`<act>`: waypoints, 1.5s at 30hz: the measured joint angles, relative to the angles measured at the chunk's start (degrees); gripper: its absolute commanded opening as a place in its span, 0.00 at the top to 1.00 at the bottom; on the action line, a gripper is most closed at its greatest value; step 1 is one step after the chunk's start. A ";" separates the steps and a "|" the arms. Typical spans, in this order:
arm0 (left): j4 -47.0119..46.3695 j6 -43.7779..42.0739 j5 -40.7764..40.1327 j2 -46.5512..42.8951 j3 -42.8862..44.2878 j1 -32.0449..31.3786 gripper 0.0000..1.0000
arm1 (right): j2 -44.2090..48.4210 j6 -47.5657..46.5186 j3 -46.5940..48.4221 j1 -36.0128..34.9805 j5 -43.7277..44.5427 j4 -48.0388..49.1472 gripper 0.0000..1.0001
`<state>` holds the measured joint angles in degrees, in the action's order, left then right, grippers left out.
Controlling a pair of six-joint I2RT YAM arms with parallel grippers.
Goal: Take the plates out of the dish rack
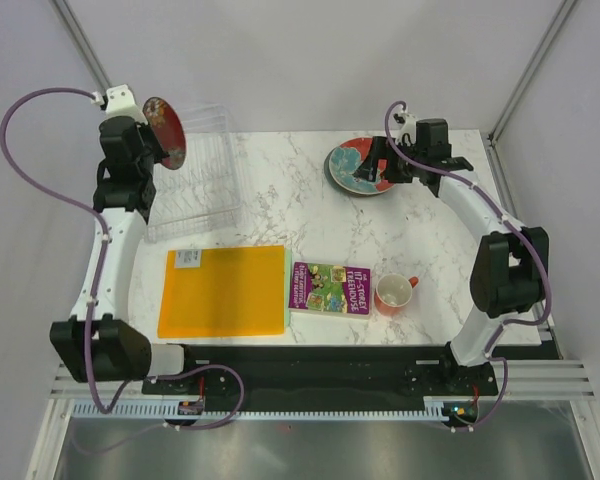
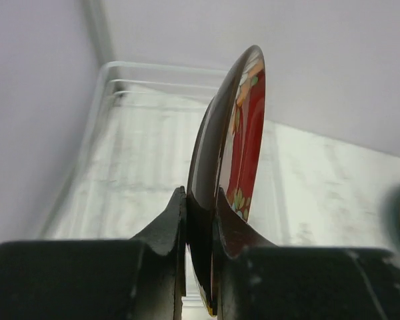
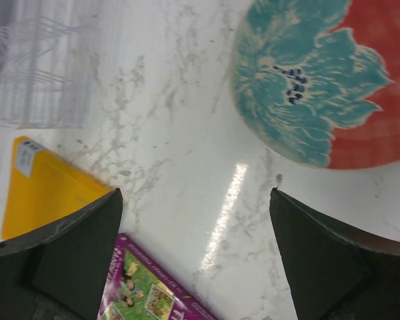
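Observation:
A red plate (image 1: 166,132) with a patterned centre stands on edge in the air above the see-through dish rack (image 1: 195,175), with my left gripper (image 1: 151,148) shut on its rim. In the left wrist view this plate (image 2: 243,127) appears edge-on between the jaws of the left gripper (image 2: 201,217), with the rack (image 2: 140,140) below it. I see no plates standing in the rack. A teal plate with red blotches (image 1: 348,162) lies flat at the back right. My right gripper (image 1: 379,168) hovers open beside it, over bare marble (image 3: 193,193) near the teal plate (image 3: 313,80).
An orange mat (image 1: 223,290) lies at the front left, just in front of the rack. A purple book (image 1: 330,287) and an orange-red mug (image 1: 393,293) sit at the front right. The right wrist view shows the mat (image 3: 47,187), the book (image 3: 153,297) and the rack (image 3: 40,73).

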<state>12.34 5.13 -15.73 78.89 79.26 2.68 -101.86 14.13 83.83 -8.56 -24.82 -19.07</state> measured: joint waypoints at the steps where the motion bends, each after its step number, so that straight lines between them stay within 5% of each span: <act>1: 0.48 2.36 3.52 -1.70 -0.39 -0.28 0.98 | 0.68 1.16 -0.17 -0.59 -1.53 0.98 0.02; 11: -7.91 27.45 32.22 -12.61 -20.11 -10.84 0.98 | 8.66 14.32 -7.32 -12.33 -11.43 17.81 0.02; 22: -18.78 40.70 38.86 -13.25 -28.00 -15.50 0.98 | 8.81 20.13 -9.42 -19.12 -11.91 23.54 0.05; 23: -19.56 41.18 38.95 -13.51 -28.17 -15.74 0.98 | 8.81 20.41 -9.68 -19.50 -11.89 23.82 0.13; 27: -23.23 43.30 40.35 -14.45 -29.59 -16.55 0.98 | 8.81 21.18 -10.16 -20.24 -12.02 25.68 1.00; 29: -24.46 43.91 40.28 -14.78 -30.99 -16.44 0.96 | 8.94 22.73 -10.25 -20.28 -13.07 25.97 1.00; 30: -25.46 44.28 40.79 -15.02 -31.65 -16.04 0.90 | 8.94 24.00 -10.25 -20.09 -14.36 26.05 1.00; 31: -26.36 44.46 40.89 -15.34 -32.24 -15.93 0.66 | 8.94 24.81 -10.25 -19.93 -14.99 26.03 1.00; 34: -26.29 44.35 40.37 -16.83 -33.40 -16.06 0.30 | 9.27 23.41 -9.77 -20.04 -14.86 24.76 1.00; 41: -17.16 38.47 33.18 -21.46 -33.57 -16.61 0.18 | 9.33 14.51 -7.10 -16.04 -4.15 15.26 1.00; 42: -15.32 37.16 31.12 -22.53 -33.57 -16.65 0.00 | 9.33 13.99 -6.75 -13.92 -3.15 14.14 1.00; 45: -10.69 33.53 25.18 -25.81 -33.64 -16.63 0.00 | 8.24 13.09 -4.68 -6.78 -1.62 12.41 1.00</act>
<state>1.65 38.65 9.45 53.08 45.63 -13.96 -93.62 27.22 79.15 -15.33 -26.44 -6.66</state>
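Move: The small floral plate, held at its near edge in the left fingers, has its middle about 7 cm ahead of that hand and 1 cm higher; from the open right hand it is roughly 55 cm left, 4 ahead and 17 up. The dish rack lies beneath the left hand, some 9 cm ahead, 4 right and 28 down. From the right hand the plate stack is about 13 cm ahead, 2 left and 16 below, the book 23 back, 13 left and 18 below. The floral plate is swung by the left hand about 25 cm right and 10 back, rolling its left side down and turning some 45 degrees clockwise. The right hand comes 18 cm left, back and up to meet it and pinches the far edge; the left fingers then open and back off left. Keeping hold, the right hand swings some 12 cm right and 10 forward. ##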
